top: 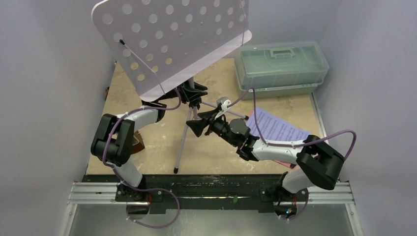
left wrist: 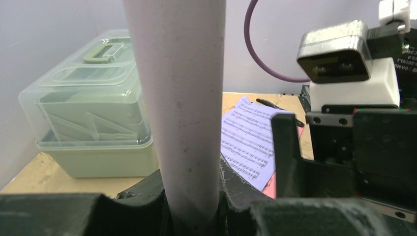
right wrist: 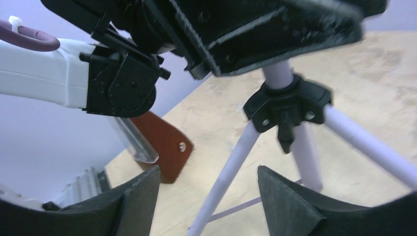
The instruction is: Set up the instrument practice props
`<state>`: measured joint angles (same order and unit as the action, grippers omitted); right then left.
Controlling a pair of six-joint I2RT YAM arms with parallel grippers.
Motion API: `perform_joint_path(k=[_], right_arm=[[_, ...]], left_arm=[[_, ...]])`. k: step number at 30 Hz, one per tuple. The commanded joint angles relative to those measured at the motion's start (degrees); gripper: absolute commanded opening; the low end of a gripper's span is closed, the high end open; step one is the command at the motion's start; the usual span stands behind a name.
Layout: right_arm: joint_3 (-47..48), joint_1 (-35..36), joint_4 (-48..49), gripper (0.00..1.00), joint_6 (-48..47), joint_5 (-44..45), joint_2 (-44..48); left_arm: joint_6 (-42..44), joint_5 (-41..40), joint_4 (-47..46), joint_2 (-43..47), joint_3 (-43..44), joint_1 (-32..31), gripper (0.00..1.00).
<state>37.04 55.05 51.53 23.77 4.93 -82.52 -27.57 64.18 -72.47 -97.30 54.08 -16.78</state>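
The lavender perforated music stand (top: 167, 34) stands on thin tripod legs (top: 181, 145). My left gripper (top: 191, 93) is shut on its post (left wrist: 182, 108) just above the black leg hub (right wrist: 287, 103). My right gripper (top: 193, 124) is open, and its fingers (right wrist: 140, 199) straddle one tripod leg (right wrist: 231, 177) without touching it. A pale-blue music sheet (top: 275, 125) lies at the right on top of a pink sheet (left wrist: 270, 187). The brown metronome (right wrist: 167, 147) sits at the left, partly hidden behind my left arm (top: 118, 140).
A translucent green lidded box (top: 281, 64) stands at the back right. Something small and black, possibly pliers (left wrist: 273, 103), lies beyond the sheets. Grey walls close in the left, right and back sides. The stand's desk overhangs the back left.
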Motion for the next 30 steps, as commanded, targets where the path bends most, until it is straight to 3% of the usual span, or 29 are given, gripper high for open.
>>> perform_joint_path(k=[1, 3, 7, 14, 18, 30], right_arm=[[0.6, 1.9, 2.4, 0.64, 8.6, -3.2, -3.1], [0.9, 2.4, 5.3, 0.48, 10.1, -3.1, -5.5], [2.9, 2.7, 7.4, 0.38, 12.4, -3.2, -9.6], [7.1, 2.8, 9.4, 0.00, 15.2, 3.2, -16.4], [11.0, 2.8, 11.6, 0.00, 16.2, 6.2, -20.9], [12.5, 2.5, 12.8, 0.00, 19.5, 6.6, -26.4]], left_arm=[[3.8, -3.2, -0.8, 2.1, 0.2, 0.2, 0.00], [3.1, -3.1, -1.4, 2.1, 0.3, 0.1, 0.00], [2.8, -3.5, -2.0, 2.6, -0.2, 0.1, 0.00], [-3.6, -3.9, -8.4, 1.1, 2.1, 0.0, 0.00], [-9.7, -4.1, -15.1, -0.9, 2.6, 0.1, 0.00], [-14.8, -4.6, -18.2, -2.4, 3.9, 0.5, 0.00]])
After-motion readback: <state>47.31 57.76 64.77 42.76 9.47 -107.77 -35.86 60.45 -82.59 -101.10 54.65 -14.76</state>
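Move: The upper part of the tripod leg nearest my base is about 4 cm to the left of my right hand, some 2 cm back and 7 cm below. The black leg hub is roughly 7 cm ahead and 1 cm left, about level; the leg spreading to the right is about 6 cm ahead, 13 cm right and 10 cm lower. My left hand still holds the stand's pole; from there that near leg is some 12 cm back, 3 cm left and 12 cm down. I drop my right hand about 6 cm, first leftward and slightly back towards the near leg, shutting the open fingers and tipping them down some 15 degrees. Then, level, I sweep the closed fingertips left and forward under the hub, pushing the leg along. My left hand keeps its grip on the pole, moving barely 2 cm, mostly forward. ##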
